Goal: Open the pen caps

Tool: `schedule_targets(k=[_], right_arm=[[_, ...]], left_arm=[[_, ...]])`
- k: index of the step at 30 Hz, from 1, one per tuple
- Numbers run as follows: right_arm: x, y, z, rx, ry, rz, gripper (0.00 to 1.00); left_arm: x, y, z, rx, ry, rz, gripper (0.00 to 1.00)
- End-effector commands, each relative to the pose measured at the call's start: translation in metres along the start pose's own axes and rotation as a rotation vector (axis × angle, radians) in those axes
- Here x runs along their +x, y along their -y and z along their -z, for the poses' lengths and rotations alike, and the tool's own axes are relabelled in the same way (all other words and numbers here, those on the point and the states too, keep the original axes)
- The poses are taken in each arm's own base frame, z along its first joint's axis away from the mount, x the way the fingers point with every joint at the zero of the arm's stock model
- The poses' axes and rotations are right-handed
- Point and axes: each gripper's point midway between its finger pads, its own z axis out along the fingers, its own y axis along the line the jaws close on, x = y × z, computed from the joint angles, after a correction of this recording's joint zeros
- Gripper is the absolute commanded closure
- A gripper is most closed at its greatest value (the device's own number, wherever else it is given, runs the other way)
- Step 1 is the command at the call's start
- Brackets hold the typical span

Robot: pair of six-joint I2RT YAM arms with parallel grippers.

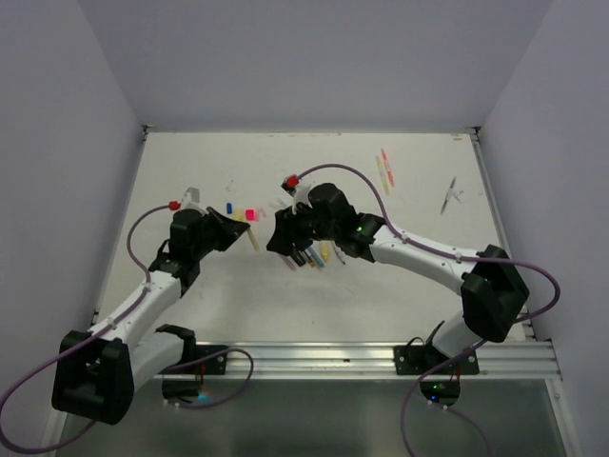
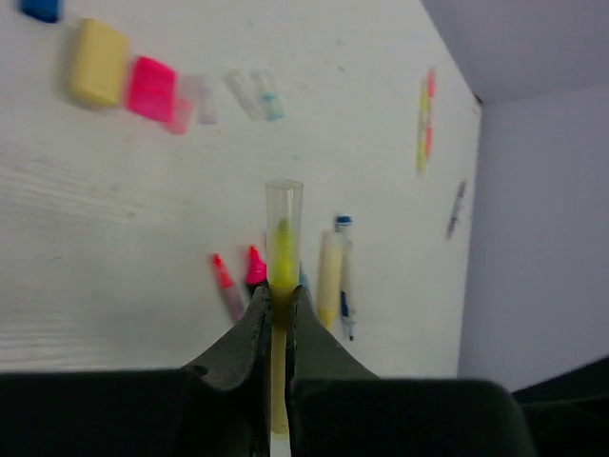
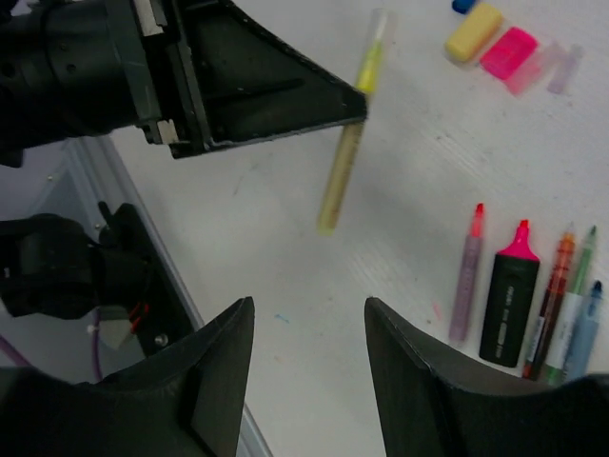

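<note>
My left gripper [image 2: 277, 295] is shut on a slim yellow pen [image 2: 284, 249], which sticks out past the fingertips with a pale clear cap [image 2: 284, 202] on its end. In the right wrist view that pen [image 3: 344, 162] hangs tilted above the table from the left gripper's tip, and my right gripper [image 3: 309, 309] stands open below it with nothing between its fingers. From above, the left gripper [image 1: 249, 231] and the right gripper [image 1: 285, 233] face each other closely. Loose caps lie on the table: yellow [image 3: 473, 31], pink [image 3: 508, 52] and clear [image 3: 557, 67].
A row of uncapped pens [image 3: 509, 295] lies on the table to the right of my right gripper, also seen under the arms from above [image 1: 316, 255]. More pens [image 1: 384, 169] and a grey one [image 1: 450, 195] lie far right. The table's near rail [image 1: 314, 357] runs along the front.
</note>
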Motion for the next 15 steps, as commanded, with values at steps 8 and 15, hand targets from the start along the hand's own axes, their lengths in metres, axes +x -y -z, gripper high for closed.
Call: schedule_targets(k=[8, 15], right_arm=[[-0.025, -0.024, -0.011, -0.127, 0.127, -0.099, 0.47], [-0.022, -0.019, -0.021, -0.116, 0.118, -0.109, 0.49]], left_arm=[[0.004, 0.114, 0.020, 0.444, -0.004, 0.018, 1.00], [0.009, 0.122, 0.028, 0.486, -0.025, 0.049, 1.00]])
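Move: Some 7 cm to the right hand's left, 5 cm ahead and slightly lower, the yellow pen is already pinched in the left hand, its clear cap towards the far side. From the left hand, the open right gripper lies about 7 cm to the right, 5 cm back and a little higher. On the table some 17 cm below the right hand are the pink marker, about 5 cm ahead, and the black highlighter, equally far ahead and 3 cm right. Carrying the still-pinched yellow pen about 6 cm right and as far up, the left hand tips upward and swings slightly clockwise, nearly 20 degrees in all, then holds there. The right hand closes in from the other side, some 2.5 cm left and 1.5 cm up, its fingertips tilting up about 10 degrees and staying open close to the pen's uncapped end; contact can't be made out. ##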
